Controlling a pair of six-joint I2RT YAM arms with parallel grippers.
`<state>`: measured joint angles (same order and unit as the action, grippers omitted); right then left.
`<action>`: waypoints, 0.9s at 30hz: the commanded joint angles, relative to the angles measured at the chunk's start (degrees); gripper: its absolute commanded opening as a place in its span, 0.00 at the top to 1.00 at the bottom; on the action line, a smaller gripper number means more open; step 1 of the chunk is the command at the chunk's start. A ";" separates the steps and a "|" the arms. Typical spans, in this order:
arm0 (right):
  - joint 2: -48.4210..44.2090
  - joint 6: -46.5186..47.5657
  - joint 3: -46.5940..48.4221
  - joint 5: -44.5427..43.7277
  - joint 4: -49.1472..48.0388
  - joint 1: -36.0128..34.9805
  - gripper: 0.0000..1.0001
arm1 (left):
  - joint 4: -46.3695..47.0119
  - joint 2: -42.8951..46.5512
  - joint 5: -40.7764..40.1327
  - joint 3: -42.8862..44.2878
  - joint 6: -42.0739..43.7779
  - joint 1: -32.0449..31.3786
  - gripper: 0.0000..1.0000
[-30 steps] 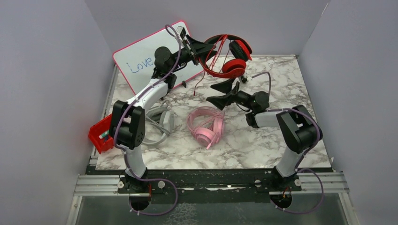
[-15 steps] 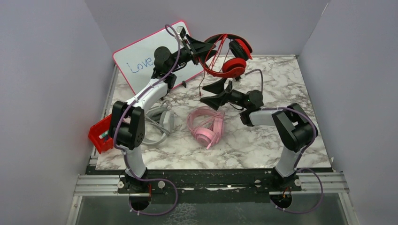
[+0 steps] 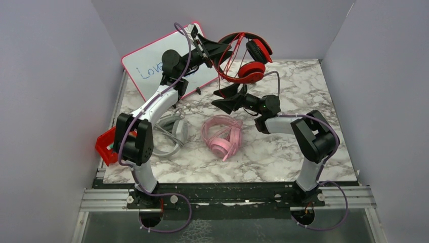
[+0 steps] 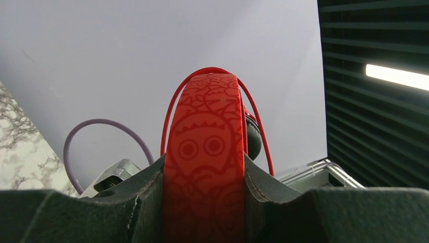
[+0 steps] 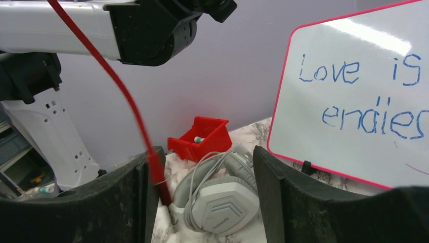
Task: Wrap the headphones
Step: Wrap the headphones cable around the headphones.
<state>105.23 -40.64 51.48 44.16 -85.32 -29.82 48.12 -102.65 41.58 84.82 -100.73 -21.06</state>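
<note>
The red-and-black headphones [image 3: 249, 71] hang in the air at the back, and my left gripper [image 3: 222, 50] is shut on their patterned red headband [image 4: 205, 152]. Their thin red cable [image 3: 221, 76] drops down from them. Below, my right gripper [image 3: 216, 97] stands open, and the cable [image 5: 126, 101] runs down along the inside of its left finger [image 5: 144, 202], apart from the right one. The pink headphones [image 3: 222, 136] lie mid-table with their cable coiled on them. The grey headphones [image 3: 169, 134] lie at the left, and the right wrist view shows them [image 5: 222, 202] between the fingers, farther off.
A pink-framed whiteboard [image 3: 152, 61] with blue writing leans at the back left, near the left arm. A red bin [image 3: 107, 144] sits at the table's left edge. Grey walls close in on three sides.
My right gripper has moved left and back up to the hanging red cable, and its jaws have narrowed somewhat. The left gripper has lifted the red headphones a little.
</note>
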 commanded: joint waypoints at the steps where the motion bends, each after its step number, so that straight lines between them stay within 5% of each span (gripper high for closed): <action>1: 0.20 -0.71 2.58 -3.64 -17.07 -0.98 0.33 | 4.40 3.69 -2.02 0.04 -2.35 -0.14 1.00; 9: -3.02 -1.91 2.47 -4.67 -17.09 -1.87 0.35 | 5.48 3.46 -2.94 0.25 -3.51 -0.14 1.00; 18: -2.43 -4.87 3.85 -3.94 -17.07 -1.91 0.72 | 6.03 3.04 -3.36 1.75 -4.36 -0.12 1.00; 21: -2.47 -3.98 2.49 -4.11 -17.00 -1.89 0.97 | 6.65 3.20 -2.70 1.79 -5.26 -0.12 1.00; 27: -6.16 1.22 -2.22 -1.60 -13.18 0.83 0.99 | 8.46 4.47 1.33 0.43 -6.74 0.24 1.00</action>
<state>102.24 -42.85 51.44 40.56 -85.49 -30.89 50.85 -102.32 41.15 84.79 -104.55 -21.06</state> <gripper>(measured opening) 0.075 0.421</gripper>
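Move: The plug end of the red cable hangs between the right hand's open fingers, about 2 cm back of their middle and roughly at fingertip height. The red headphones it hangs from, held by the left hand, are centred some 7 cm ahead, 9 cm to the right and 19 cm above. On the table, about 25 cm below, the pink headphones lie 2 cm ahead and 2 cm right, the grey ones 2 cm ahead and 21 cm left. From the left hand the plug is about 9 cm back, 1 cm left and 17 cm down. The right hand, already around the hanging cable end, climbs about 4 cm with its fingers still pointing left and tilted up, shuts them from wide open to almost closed so that they pinch the cable at its plug, and then eases down about 1 cm once shut. Meanwhile the left hand keeps its grip on the red headband and lifts it slowly by little more than 1 cm, with hardly any turn. ##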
